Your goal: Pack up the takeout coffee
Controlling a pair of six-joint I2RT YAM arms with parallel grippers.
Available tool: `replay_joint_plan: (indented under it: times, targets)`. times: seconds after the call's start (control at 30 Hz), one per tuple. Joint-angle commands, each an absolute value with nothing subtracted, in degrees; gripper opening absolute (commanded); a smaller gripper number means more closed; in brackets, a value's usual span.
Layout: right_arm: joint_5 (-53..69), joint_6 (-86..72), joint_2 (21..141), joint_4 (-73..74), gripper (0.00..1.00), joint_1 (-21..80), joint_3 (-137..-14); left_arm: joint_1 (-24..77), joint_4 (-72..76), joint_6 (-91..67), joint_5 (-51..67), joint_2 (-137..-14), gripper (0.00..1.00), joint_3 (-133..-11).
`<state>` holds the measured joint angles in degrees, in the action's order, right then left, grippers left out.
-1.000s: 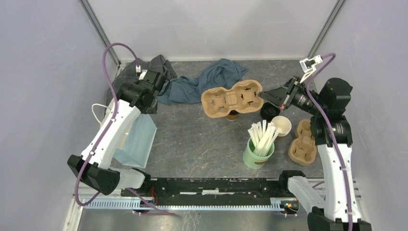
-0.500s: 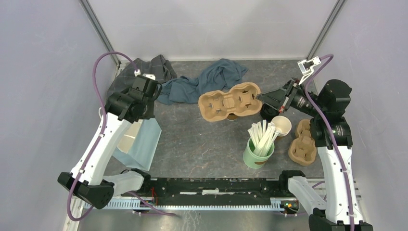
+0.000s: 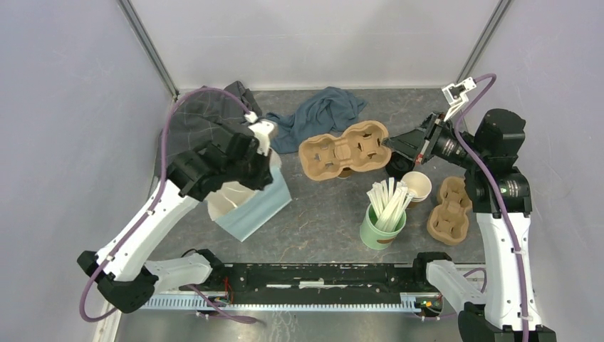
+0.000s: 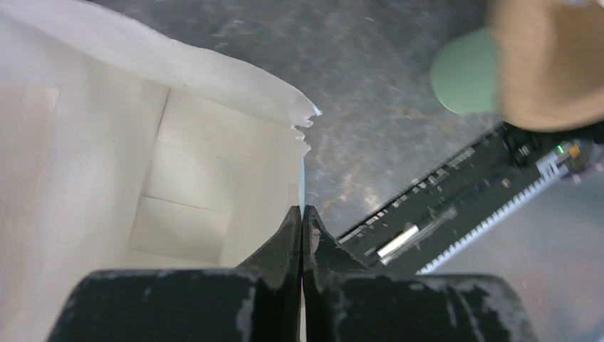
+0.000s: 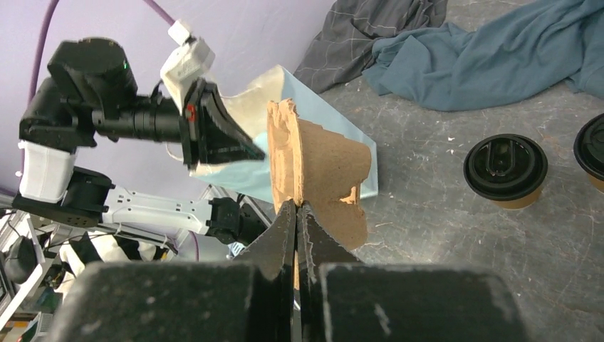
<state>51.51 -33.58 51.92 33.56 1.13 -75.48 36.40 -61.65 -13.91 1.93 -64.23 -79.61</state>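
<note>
My right gripper [image 5: 295, 206] is shut on the rim of a brown pulp cup carrier [image 5: 324, 171], holding it above the table; in the top view the carrier [image 3: 342, 149] hangs left of that gripper [image 3: 389, 143]. Two takeout coffee cups with black lids stand below it: one [image 5: 506, 167] in full view, the other [image 5: 592, 146] cut by the frame edge. My left gripper [image 4: 303, 211] is shut on the rim of a light blue paper bag [image 4: 142, 178] whose white inside gapes open. From above, the bag [image 3: 249, 203] sits left of the carrier under the left gripper [image 3: 269, 162].
A green cup of white straws [image 3: 382, 224] stands front right, with a stack of lidless cups [image 3: 417, 187] and a spare pulp carrier [image 3: 449, 210] beside it. A blue cloth [image 3: 320, 114] and a dark cloth [image 3: 206, 114] lie at the back.
My left gripper has shut on the bag's rim and pulled the bag rightward toward the table's middle, mouth opened. The right gripper and carrier have barely moved.
</note>
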Motion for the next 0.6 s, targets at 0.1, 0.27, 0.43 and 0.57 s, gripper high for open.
replay_joint_plan:
  times: [0.1,0.27,0.43,0.57]
  targets:
    - [47.16,-26.18,54.74,43.9,0.0,1.26,-84.11,48.43,-51.22,-18.67,5.71,-66.62,0.1,-75.65]
    - [45.19,-21.83,57.02,50.72,0.0,1.26,-89.37,50.01,-51.49,-24.57,6.09,-67.46,0.53,-79.54]
    - [43.91,-21.12,59.06,55.34,0.0,1.18,-94.63,50.01,-51.33,-35.66,5.36,-63.45,0.71,-84.36]
    - [47.31,-24.33,60.43,53.51,0.0,1.35,-95.45,50.01,-55.32,-41.58,2.41,-60.72,0.76,-86.59]
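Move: The left fingers still pinch the paper bag's right rim; the bag's middle is some 5 cm to that hand's left, 1 cm ahead and 13 cm below. The brown cup carrier lies about 17 cm right of the left hand, 2 cm ahead and 12 cm higher; the lidded cup is 21 cm right, 9 cm ahead and 21 cm below. From the right hand, which holds the carrier, the bag lies roughly 30 cm left, 2 cm back and 27 cm below. Still pinching the bag's rim, the left hand pulls the bag about 7 cm to the right and some 3 cm back, sinking slightly, then opens wide, lets go of the rim and rises about 6 cm, its left side rolling down. The right hand keeps its grip on the carrier, easing slightly right and up. ##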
